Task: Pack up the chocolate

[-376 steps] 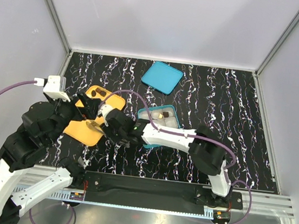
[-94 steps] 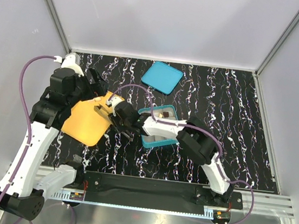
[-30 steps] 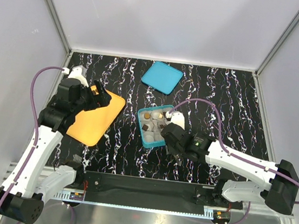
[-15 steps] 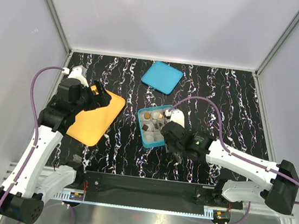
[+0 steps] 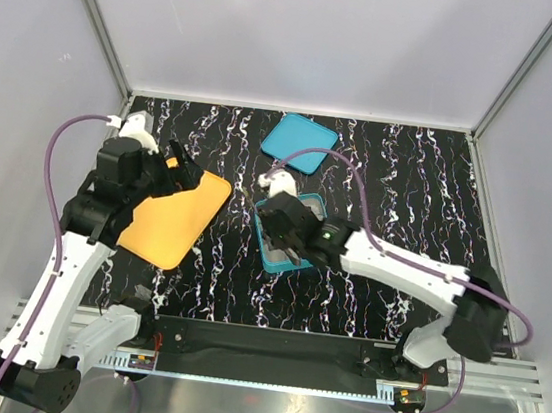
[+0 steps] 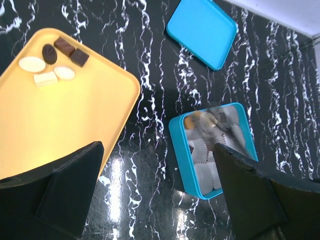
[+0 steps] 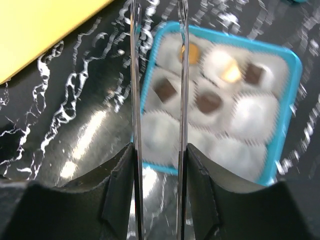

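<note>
Several pieces of chocolate, dark and pale, lie in the far corner of the yellow tray. More chocolate sits in white paper cups inside the blue box. My right gripper hovers over the box's left side, and its thin blades stand apart with nothing between them. From above, the right gripper covers most of the box. My left gripper is wide open and empty. It hangs high, and from above the left gripper sits over the far corner of the tray.
The blue lid lies flat on the black marbled table behind the box. The right arm's elbow reaches out to the right. Grey walls close in the table on three sides.
The right gripper has swung from the box's near right side to over its far left part. The left arm has shifted slightly back and stays open.
</note>
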### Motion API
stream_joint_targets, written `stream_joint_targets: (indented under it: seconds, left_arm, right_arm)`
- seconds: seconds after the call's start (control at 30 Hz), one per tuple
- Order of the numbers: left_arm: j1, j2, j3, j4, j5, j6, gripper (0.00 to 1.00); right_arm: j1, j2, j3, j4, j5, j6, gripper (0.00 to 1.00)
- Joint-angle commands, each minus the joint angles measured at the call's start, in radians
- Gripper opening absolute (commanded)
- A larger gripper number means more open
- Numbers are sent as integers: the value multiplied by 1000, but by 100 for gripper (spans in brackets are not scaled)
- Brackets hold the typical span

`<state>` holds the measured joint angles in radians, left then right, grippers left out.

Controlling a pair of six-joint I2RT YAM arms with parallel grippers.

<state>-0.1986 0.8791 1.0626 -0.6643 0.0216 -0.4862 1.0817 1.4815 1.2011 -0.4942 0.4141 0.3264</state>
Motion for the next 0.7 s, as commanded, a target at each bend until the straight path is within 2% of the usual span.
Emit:
stream_joint_targets:
  seconds: [0.0, 0.27, 0.4, 0.67]
  left_arm:
    - [5, 0, 91, -4, -18, 29, 99]
    - [5, 60, 203, -63, -71, 11, 99]
    - [10, 90, 246, -107, -104, -11, 99]
    - [24, 169, 336, -146, -74, -43, 99]
  right_arm:
    - [-6, 119, 110, 180, -64, -130, 49]
    - [-20, 378, 297, 359, -214, -223, 50]
    - [-22, 500, 376, 393, -258, -286, 50]
    - [-19, 632, 498, 433, -305, -351, 50]
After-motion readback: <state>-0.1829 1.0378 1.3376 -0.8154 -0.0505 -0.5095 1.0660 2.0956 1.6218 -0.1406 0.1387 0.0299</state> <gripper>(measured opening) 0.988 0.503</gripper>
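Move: The remaining chocolates, grouped near the far corner of the orange tray, lie about 15 cm ahead of the right hand, 26 cm to its left and 15 cm below. The blue box sits underneath, its middle some 4 cm ahead and 5 cm to the right; the orange tray's middle is about 2 cm ahead and 26 cm left. From the left hand the chocolates are roughly 14 cm ahead, 12 cm left and 25 cm down. No contact is visible: the right hand heads left from over the blue box, about 17 cm, with some 6 cm forward and 6 cm down, turning roughly 20 degrees counter-clockwise, its long empty tips staying half open as they come in over the orange tray near a white oval chocolate. The left hand, still wide open, first rises about 4 cm, then eases 2 cm forward. ##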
